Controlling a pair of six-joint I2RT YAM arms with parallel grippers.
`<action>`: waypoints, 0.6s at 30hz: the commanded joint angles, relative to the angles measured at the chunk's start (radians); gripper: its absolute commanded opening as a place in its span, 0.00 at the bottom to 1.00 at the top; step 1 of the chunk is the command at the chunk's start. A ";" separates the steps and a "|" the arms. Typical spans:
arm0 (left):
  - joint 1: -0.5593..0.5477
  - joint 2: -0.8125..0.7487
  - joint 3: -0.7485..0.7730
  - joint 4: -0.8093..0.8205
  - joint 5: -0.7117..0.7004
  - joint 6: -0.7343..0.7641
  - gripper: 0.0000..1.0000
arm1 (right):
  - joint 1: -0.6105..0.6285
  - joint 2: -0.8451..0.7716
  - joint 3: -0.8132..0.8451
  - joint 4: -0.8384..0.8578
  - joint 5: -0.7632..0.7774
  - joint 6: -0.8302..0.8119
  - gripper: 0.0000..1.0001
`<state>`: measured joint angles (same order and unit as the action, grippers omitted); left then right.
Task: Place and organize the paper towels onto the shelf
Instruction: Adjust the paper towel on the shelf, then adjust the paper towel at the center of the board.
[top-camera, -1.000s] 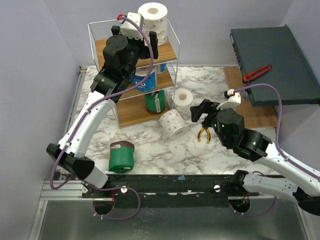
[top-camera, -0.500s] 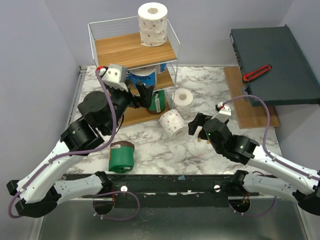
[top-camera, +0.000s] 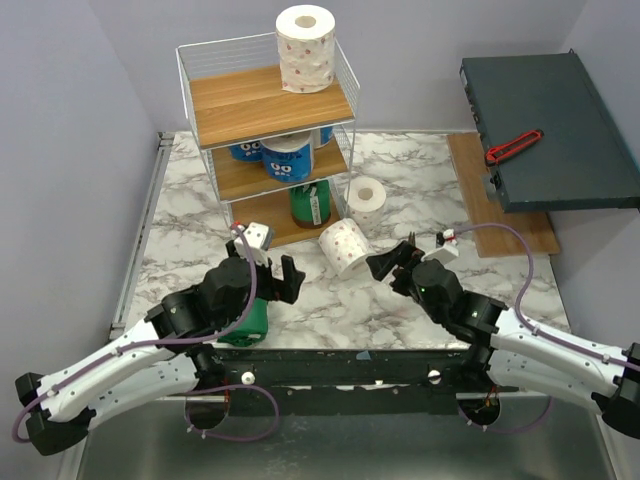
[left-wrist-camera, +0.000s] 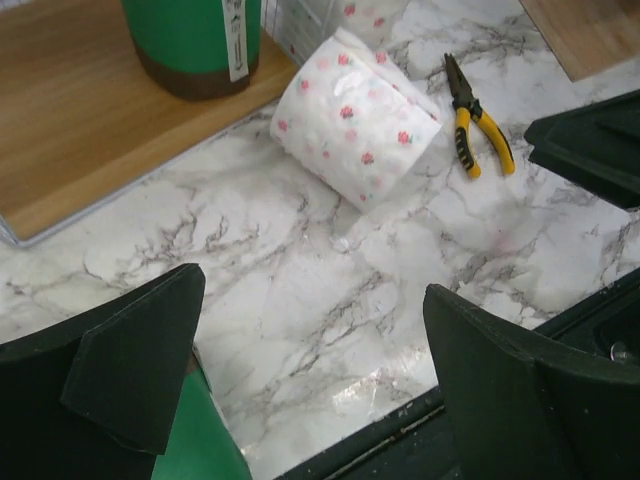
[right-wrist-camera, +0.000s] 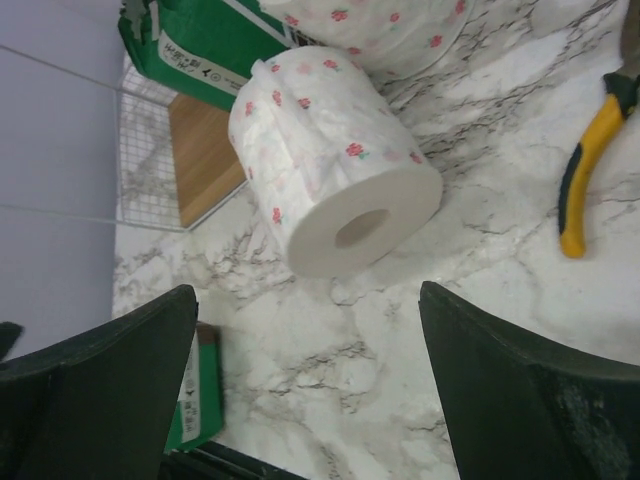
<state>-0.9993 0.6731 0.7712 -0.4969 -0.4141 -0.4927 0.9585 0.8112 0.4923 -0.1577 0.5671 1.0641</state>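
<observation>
The shelf (top-camera: 240, 100) stands at the back left. A speckled white paper towel roll (top-camera: 305, 48) stands on its top board, blue rolls (top-camera: 285, 157) sit on the middle tier, and a green roll (top-camera: 310, 203) on the bottom board. On the marble a speckled roll (top-camera: 343, 246) (left-wrist-camera: 355, 115) (right-wrist-camera: 330, 165) lies on its side, and another white roll (top-camera: 366, 196) stands beside the shelf. A green roll (top-camera: 252, 320) (right-wrist-camera: 195, 390) lies near the front, half under my left arm. My left gripper (top-camera: 283, 280) (left-wrist-camera: 310, 330) is open and empty just right of it. My right gripper (top-camera: 392, 262) (right-wrist-camera: 305, 330) is open, facing the lying speckled roll's core.
Yellow-handled pliers (left-wrist-camera: 478, 125) (right-wrist-camera: 590, 170) lie on the marble right of the lying roll. A dark flat box (top-camera: 555, 125) with a red-handled tool (top-camera: 513, 146) on it sits at the back right, above a wooden board (top-camera: 500, 200).
My left arm has come down from the shelf's top tier to low over the table by the green roll. My right gripper has moved left toward the lying speckled roll.
</observation>
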 joint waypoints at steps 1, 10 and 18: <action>-0.005 -0.138 -0.116 0.098 0.052 -0.106 0.99 | -0.005 0.012 -0.056 0.244 -0.104 0.096 0.95; -0.006 -0.263 -0.230 0.124 -0.012 -0.173 0.99 | -0.007 0.100 -0.187 0.477 -0.153 0.351 0.98; -0.005 -0.285 -0.254 0.098 -0.038 -0.190 0.99 | -0.007 0.229 -0.204 0.575 -0.097 0.451 0.95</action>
<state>-0.9993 0.4065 0.5209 -0.3992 -0.4141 -0.6617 0.9546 0.9916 0.3023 0.2974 0.4282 1.4265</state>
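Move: The flowered paper towel lying on its side is roughly 12 cm ahead of the right hand, 8 cm to its left and 9 cm below. From that same hand, the pliers lie about 10 cm ahead and 6 cm to the right, the standing towel is 23 cm ahead and 3 cm left, and the green pack on the lowest shelf is 22 cm ahead and 16 cm left. From the left hand the lying towel is some 18 cm ahead, 12 cm right and 17 cm below. Towards the lying flowered towel the right hand first slides left, about 4.5 cm, then sinks a good 3 cm beside its near end, rolling some 25 degrees so its left side rises and tipping slightly down, fingers still wide open. The left hand, also open and empty, settles about 3 cm lower, easing slightly back and left as its left side rolls down. ##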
